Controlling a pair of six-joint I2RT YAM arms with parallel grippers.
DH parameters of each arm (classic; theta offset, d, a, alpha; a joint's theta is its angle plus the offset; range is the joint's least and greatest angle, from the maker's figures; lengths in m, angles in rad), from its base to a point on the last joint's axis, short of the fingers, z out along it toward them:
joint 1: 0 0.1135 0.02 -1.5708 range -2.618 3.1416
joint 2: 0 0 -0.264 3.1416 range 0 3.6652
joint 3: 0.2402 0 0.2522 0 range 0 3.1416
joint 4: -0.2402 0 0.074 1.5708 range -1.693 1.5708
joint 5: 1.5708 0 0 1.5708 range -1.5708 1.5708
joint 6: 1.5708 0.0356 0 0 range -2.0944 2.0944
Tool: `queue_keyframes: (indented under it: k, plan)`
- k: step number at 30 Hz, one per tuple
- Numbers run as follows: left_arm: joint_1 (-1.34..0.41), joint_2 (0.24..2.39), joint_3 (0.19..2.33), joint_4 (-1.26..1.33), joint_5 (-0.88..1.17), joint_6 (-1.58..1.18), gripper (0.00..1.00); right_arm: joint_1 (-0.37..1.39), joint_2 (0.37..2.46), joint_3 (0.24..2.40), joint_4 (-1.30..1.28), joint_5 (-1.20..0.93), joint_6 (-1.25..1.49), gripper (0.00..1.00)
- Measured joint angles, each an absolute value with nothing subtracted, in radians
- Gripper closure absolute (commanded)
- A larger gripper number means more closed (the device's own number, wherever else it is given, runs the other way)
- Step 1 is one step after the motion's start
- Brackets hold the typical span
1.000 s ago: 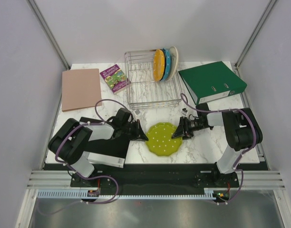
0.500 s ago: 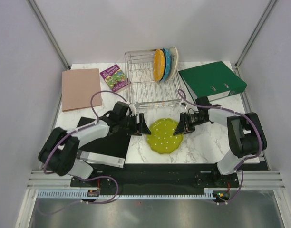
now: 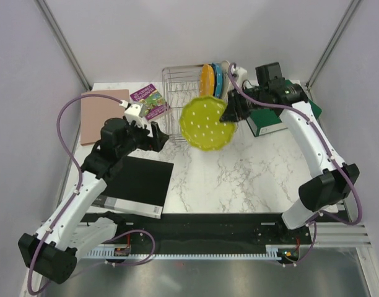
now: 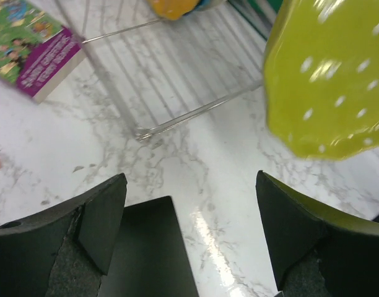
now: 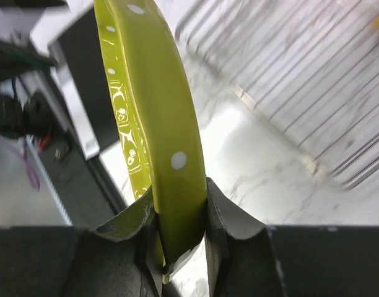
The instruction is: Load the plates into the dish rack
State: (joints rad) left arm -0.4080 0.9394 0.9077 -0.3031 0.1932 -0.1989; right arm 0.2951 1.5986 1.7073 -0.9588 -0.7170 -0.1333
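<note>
The green white-dotted plate (image 3: 207,124) (image 5: 153,117) hangs tilted in the air over the front of the silver wire dish rack (image 3: 174,93) (image 5: 313,80). My right gripper (image 3: 229,112) (image 5: 181,210) is shut on the green plate's right rim. The orange plate (image 3: 206,79), the blue plate (image 3: 217,75) and the cream plate (image 3: 226,69) stand upright at the rack's right end. To the rack's left front, my left gripper (image 3: 157,137) (image 4: 191,185) is open and holds nothing. In its view the green plate (image 4: 329,80) hovers at the upper right, above the rack's front wire (image 4: 177,80).
A pink board (image 3: 106,114) and a small book (image 3: 148,101) (image 4: 34,55) lie left of the rack. A green binder (image 3: 282,105) lies to its right, under my right arm. A black mat (image 3: 137,182) (image 4: 146,247) lies below my left gripper.
My right gripper has lifted the green plate off the table and carried it back toward the rack. My left gripper has opened and drawn back to the left.
</note>
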Motion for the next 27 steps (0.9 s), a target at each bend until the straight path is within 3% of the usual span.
queue_keyframes:
  k: [6, 12, 16, 27]
  plan:
    - [-0.324, 0.944, 0.887, -0.308, 0.141, -0.199, 0.11, 0.400, 1.769, 2.083, -0.814, -0.389, 0.014, 1.00]
    - [-0.241, 0.865, 0.816, -0.305, 0.175, -0.247, 0.12, 0.567, 1.947, 2.189, -0.632, 0.186, 0.094, 1.00]
    - [-0.196, 0.831, 0.791, -0.305, 0.204, -0.274, 0.12, 0.632, 2.085, 2.233, -0.543, 0.450, 0.101, 1.00]
    - [-0.168, 0.798, 0.754, -0.305, 0.239, -0.292, 0.13, 0.614, 2.294, 2.320, -0.437, 0.716, 0.126, 1.00]
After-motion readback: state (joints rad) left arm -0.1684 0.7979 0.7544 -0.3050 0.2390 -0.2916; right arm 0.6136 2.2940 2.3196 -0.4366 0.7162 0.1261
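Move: The right hand already holds the green plate by its edge. The gap in the dish rack just left of the yellow plate lies about 18 cm ahead of this hand, 9 cm left and 16 cm below. The yellow plate is 3 cm right of that gap, the blue plate 6 cm right of it, both level with it; the green binder lies 13 cm ahead of the hand and 18 cm right. From the empty left hand the gap is roughly 21 cm ahead, 13 cm right and 14 cm lower. Forward about 24 cm and a little left, the right hand swings the green plate over the rack beside the yellow plate, first rising some 8 cm, then sinking 10. Its wrist turns some 60 degrees clockwise, bringing the plate on edge, with the grip kept. The left hand, open and empty, clears away about 7 cm to the left. ##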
